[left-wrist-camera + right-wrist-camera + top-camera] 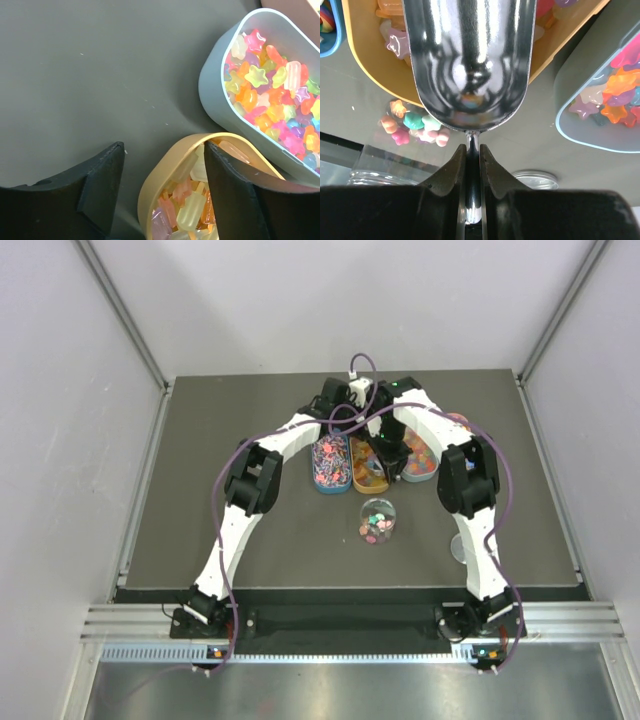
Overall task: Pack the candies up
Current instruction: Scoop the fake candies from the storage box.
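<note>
Star-shaped candies [270, 90] in mixed colours fill a grey tray [210, 85]. Pale lolly-shaped candies [190, 210] lie in the orange tray [150, 190]. My left gripper [164, 150] is open and straddles that tray's end rim, with one finger [230, 190] over the candies and the other above the table. My right gripper [473, 150] is shut on the thin handle of a metal scoop [470, 65]. The scoop's bowl hangs over the orange tray [370, 60], and I see no candies in it. A few candies [415, 125] lie in the clear jar [378, 520].
A blue tray [331, 465] with candies stands left of the orange one [368, 475], and the grey tray [420, 462] stands to its right. The jar's metal lid [536, 179] lies on the mat near the right arm. Both arms crowd the space over the trays.
</note>
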Controlling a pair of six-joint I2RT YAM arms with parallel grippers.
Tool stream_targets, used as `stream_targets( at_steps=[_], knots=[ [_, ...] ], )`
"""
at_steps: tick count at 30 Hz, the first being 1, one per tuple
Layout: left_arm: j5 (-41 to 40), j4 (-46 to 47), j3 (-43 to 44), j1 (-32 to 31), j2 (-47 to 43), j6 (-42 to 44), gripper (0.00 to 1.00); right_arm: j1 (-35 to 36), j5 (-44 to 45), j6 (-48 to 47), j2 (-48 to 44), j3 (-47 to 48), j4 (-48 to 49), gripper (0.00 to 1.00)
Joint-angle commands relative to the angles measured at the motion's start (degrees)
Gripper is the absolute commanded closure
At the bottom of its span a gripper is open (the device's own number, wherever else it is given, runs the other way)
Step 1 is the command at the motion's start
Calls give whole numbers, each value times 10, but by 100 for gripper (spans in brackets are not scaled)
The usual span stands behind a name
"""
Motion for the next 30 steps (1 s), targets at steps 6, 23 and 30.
stream_targets(
  at_steps=[6,23,30],
  knots=[
    [16,37,54,-27,-48,26,26,35,12,-21,-7,-1,69,100],
    [44,51,57,10,-57,10,53,35,21,-24,-5,4,70,100],
    [5,41,52,30,-46,53,100,35,27,-25,-12,-3,71,100]
  ],
)
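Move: My left hand straddles the far rim of the orange candy box: the box's middle lies about 10 cm back, 3 cm to its right and 3 cm below. My right hand has the scoop in that box, whose middle is roughly 9 cm ahead, 7 cm left and 6 cm below. From my right hand, the light-blue box stands some 10 cm ahead and 7 cm right, and the clear jar about 12 cm back and 5 cm left. I lift my left hand off the orange box's far rim, up and forward by about 3 cm each with a little left near the end, and shut its wide-open fingers on nothing. Meanwhile, still gripping the scoop handle, my right hand eases the scoop some 1.5 cm forward and slightly left in the box, its fingertips tilting forward about 5 degrees. ##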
